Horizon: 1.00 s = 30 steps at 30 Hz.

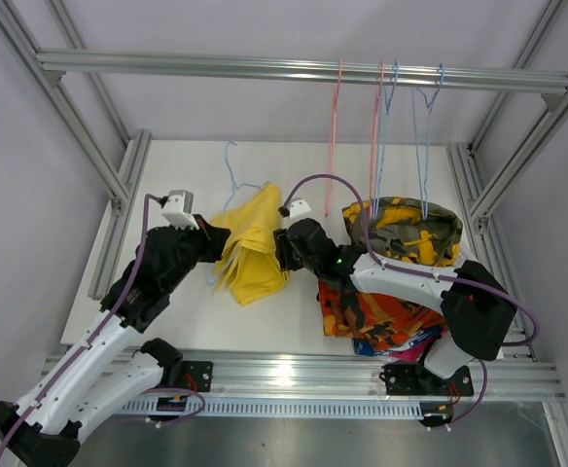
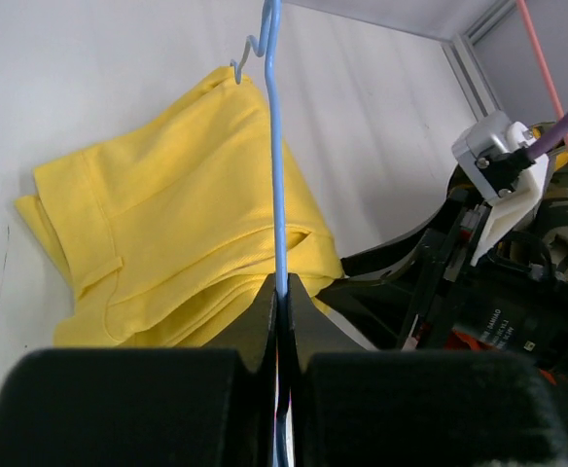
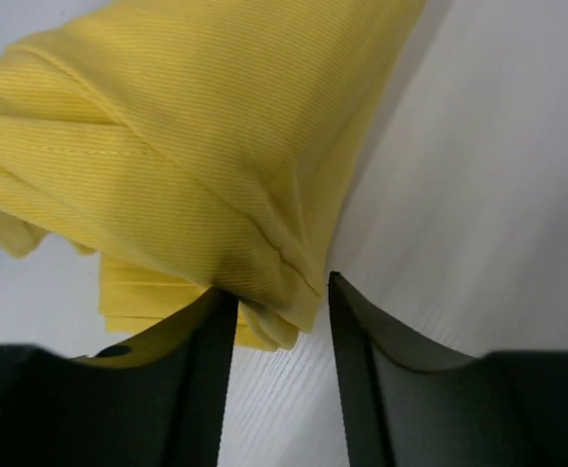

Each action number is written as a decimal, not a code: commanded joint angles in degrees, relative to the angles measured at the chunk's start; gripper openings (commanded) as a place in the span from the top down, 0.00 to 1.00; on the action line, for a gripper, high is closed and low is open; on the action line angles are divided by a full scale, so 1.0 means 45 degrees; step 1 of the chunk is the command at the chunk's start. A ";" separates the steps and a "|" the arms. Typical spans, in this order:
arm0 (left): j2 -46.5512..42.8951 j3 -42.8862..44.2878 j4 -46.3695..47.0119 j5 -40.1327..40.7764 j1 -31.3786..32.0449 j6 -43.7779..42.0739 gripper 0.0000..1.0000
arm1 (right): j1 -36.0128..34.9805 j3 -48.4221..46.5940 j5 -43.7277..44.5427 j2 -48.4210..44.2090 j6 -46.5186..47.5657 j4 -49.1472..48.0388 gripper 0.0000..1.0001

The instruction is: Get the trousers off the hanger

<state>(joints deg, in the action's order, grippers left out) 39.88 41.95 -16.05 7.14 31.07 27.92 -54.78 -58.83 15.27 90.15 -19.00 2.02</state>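
Note:
The plain yellow trousers [image 1: 252, 243] lie folded on the white table, also seen in the left wrist view [image 2: 167, 233] and the right wrist view [image 3: 187, 146]. A light blue wire hanger [image 1: 230, 173] lies with them; its wire [image 2: 276, 175] runs over the cloth. My left gripper [image 1: 216, 245] [image 2: 282, 290] is shut on that wire. My right gripper [image 1: 282, 249] [image 3: 282, 297] is open at the trousers' right edge, with a hanging corner of yellow cloth between its jaws, unpinched. Camouflage trousers [image 1: 406, 229] lie below bare blue hangers [image 1: 426, 126] at the back right.
Orange-red patterned trousers [image 1: 372, 311] lie under my right arm, on blue-and-white [image 1: 373, 346] and magenta [image 1: 408, 354] cloth. Two bare pink hangers [image 1: 335, 126] hang from the overhead rail [image 1: 216, 66]. Frame posts [image 1: 119, 195] border the table on both sides.

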 commanded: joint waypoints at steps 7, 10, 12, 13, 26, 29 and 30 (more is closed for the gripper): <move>0.0122 0.0911 0.0775 -0.0160 0.0146 -0.0306 0.99 | -0.0461 -0.0519 0.1040 0.0143 0.0179 -0.0293 0.32; 0.0142 0.0911 0.0775 -0.0160 0.0205 -0.0326 0.99 | -0.1027 -0.0677 0.1411 -0.0130 0.0492 -0.0293 0.22; 0.0162 0.0950 0.0774 -0.0160 0.0224 -0.0326 1.00 | -0.1436 -0.0774 0.1587 -0.0228 0.0726 -0.0293 0.20; 0.0142 0.0950 0.0775 -0.0141 0.0225 -0.0307 0.99 | -0.1536 -0.0833 0.1646 -0.0190 0.0804 -0.0293 0.20; 0.0025 0.0989 0.0697 -0.0121 0.0303 -0.0365 0.99 | -0.2044 -0.2278 0.4553 0.2211 0.1079 -0.0117 0.21; -0.0033 0.0970 0.0716 -0.0043 0.0303 -0.0404 0.99 | -0.1908 -0.2240 0.5005 0.2797 0.1371 -0.1070 0.22; -0.0053 0.0970 0.0716 -0.0024 0.0303 -0.0404 1.00 | -0.1869 -0.2259 0.5160 0.2954 0.1410 -0.1210 0.24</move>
<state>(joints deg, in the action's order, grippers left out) 41.08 42.76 -17.32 7.09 31.92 27.49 -63.55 -66.94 31.66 101.36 -13.80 0.82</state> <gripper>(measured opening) 0.008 0.777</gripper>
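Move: Just right of the yellow trousers, the right hand has its fingers already half open; the trousers' middle is about 3 cm ahead, 6 cm to its left and slightly below. The blue hanger in the left gripper stands roughly 11 cm left, 5 cm ahead and 8 cm above; the camouflage trousers lie some 27 cm right and 5 cm ahead. From the left hand, the yellow trousers are about 5 cm ahead, 6 cm right and 10 cm below. Dipping about a centimetre while opening wide, the right hand backs off some 3 cm and slides left, then swings forward and down again, ending about 4 cm left of its start with its open fingers around the yellow trousers' near right edge. The wrist rolls left side down and the fingers tip up, each about 10 degrees. The left hand keeps its pinch on the blue hanger, almost still. ##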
